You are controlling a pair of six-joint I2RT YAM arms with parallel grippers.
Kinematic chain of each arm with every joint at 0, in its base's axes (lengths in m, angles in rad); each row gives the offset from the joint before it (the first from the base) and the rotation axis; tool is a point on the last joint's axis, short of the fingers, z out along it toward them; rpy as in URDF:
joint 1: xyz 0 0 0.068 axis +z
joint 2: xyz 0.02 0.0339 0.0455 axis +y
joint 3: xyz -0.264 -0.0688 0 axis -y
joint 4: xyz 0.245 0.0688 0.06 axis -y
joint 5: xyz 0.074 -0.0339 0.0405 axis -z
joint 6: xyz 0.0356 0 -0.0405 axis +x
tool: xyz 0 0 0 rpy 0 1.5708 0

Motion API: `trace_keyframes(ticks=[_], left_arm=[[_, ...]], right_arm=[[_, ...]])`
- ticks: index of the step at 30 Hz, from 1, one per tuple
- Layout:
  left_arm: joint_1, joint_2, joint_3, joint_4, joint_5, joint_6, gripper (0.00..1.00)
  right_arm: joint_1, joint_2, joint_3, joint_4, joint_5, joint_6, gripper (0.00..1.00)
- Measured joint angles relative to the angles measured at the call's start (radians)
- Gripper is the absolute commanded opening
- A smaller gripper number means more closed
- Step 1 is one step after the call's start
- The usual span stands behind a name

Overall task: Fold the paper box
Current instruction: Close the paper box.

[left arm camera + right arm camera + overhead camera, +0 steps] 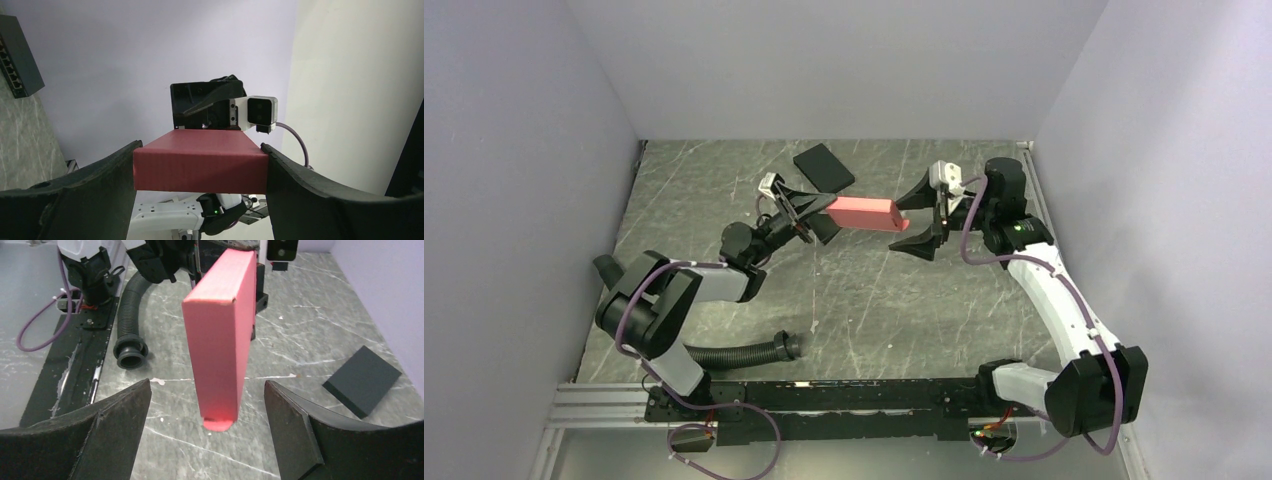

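Note:
The paper box (864, 212), a closed pinkish-red carton, hangs in the air above the middle of the table. My left gripper (819, 215) is shut on its left end. In the left wrist view both fingers press the sides of the paper box (200, 167), with the left gripper (201, 148) spread wide across it. My right gripper (911, 222) stands open around the right end. In the right wrist view the paper box (220, 340) sits between the jaws of the right gripper (206, 385) with a gap on each side. A small rounded tab (218, 424) sticks out at its lower edge.
A flat black box (824, 167) lies on the table at the back, also visible as the black box (362, 380) to the right. A black corrugated hose (744, 352) lies near the left arm's base. Grey walls close in three sides.

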Motion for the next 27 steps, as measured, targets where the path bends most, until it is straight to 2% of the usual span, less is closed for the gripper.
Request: trace_keyframes(ticks=[6,14,19,27], left_arm=[[-0.011,0.019,0.003,-0.001,0.0,0.0,0.51],[-0.016,0.026,0.003,0.0,-0.004,-0.008,0.56],[-0.013,0.046,0.003,-0.002,-0.013,-0.027,0.64],[-0.011,0.055,0.003,-0.002,-0.016,-0.043,0.83]], right_arm=[[0.04,0.02,-0.008,0.054,0.018,0.052,0.58],[0.056,0.025,-0.008,0.071,0.066,0.072,0.31],[0.064,0.039,-0.007,0.074,0.105,0.05,0.23],[0.066,0.045,-0.008,0.088,0.119,0.077,0.17]])
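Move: The paper box, held by the left hand at its left end, stands roughly 5 cm to the right hand's left, 2 cm ahead and 1 cm above, its right end between the spread fingers. The box's middle is about 5 cm right of the left hand, 1 cm ahead and 1 cm above. From the right hand the black box lies some 25 cm ahead, 12 cm left; the hose end 15 cm back, 18 cm left; both about 27 cm below. Leftward first, then a little forward and down, the right hand eases about 1.5 cm over the paper box's right end while its fingers close from wide open to pinch the narrow front and back sides near the end flap. The left hand keeps its hold across the wider sides and sinks about 2 cm, tipping slightly. ##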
